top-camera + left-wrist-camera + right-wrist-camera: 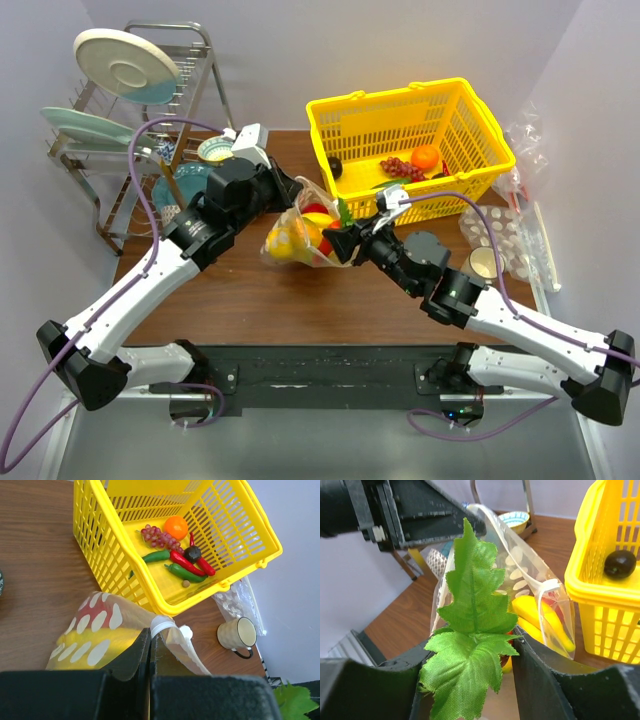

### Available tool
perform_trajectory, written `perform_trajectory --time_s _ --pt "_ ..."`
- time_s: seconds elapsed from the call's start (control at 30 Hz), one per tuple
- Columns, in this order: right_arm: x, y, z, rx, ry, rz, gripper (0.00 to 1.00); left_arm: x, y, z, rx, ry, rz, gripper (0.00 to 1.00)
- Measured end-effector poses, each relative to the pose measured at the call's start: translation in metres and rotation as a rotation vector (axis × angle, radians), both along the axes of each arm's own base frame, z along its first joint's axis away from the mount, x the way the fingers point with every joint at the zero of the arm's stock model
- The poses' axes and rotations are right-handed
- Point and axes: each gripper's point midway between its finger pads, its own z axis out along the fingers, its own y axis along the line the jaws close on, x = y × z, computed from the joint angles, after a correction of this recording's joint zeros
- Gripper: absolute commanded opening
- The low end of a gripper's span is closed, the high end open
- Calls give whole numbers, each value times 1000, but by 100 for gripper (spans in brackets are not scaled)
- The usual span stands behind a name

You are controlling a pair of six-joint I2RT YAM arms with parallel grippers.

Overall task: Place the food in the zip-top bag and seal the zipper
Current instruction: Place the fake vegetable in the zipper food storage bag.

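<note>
The zip-top bag stands open at mid-table, with the yellow banana bunch and a red piece inside. My left gripper is shut on the bag's top edge and holds it up. In the left wrist view the left gripper pinches the film just below the whitish zipper. My right gripper is at the bag's right side, shut on a red-orange fruit mostly hidden under big green leaves. In the right wrist view the bag and the bananas lie just beyond the right gripper.
A yellow basket behind the bag holds grapes, an orange, green and red peppers and a dark fruit. A cup and crinkled clear plastic are at the right. A dish rack with plates stands at the back left.
</note>
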Motion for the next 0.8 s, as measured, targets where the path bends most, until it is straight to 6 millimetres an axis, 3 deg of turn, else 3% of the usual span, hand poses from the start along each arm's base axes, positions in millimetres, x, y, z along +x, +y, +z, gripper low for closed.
perform_trajectory --time_s 0.5,0.8 --pt "-14 10 -46 -88 66 98 8 -3 3 -1 10 7 1 0" --pt "13 -5 -49 -164 13 -58 7 -5 1 -1 11 7 -18 0"
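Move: The right hand holds the leafy fake vegetable just outside the bag's open mouth; the mouth's middle lies some 4 cm ahead, 3 cm left and 4 cm below. The food already in the bag is about 7 cm ahead, 6 cm left and 12 cm below the right hand; the yellow basket's middle is roughly 27 cm ahead, 20 cm right and 20 cm lower. From the left hand, pinching the rim, the mouth is about 4 cm back, 4 cm right and 6 cm below. Down by about 5 cm goes the right hand with the leafy vegetable, easing slightly back and left at first, then swinging forward nearly 3 cm and a little right at the bag's mouth, its left side rolling down some 10 degrees. Its fingers keep their hold; the left hand stays nearly in place, still pinching the rim. ##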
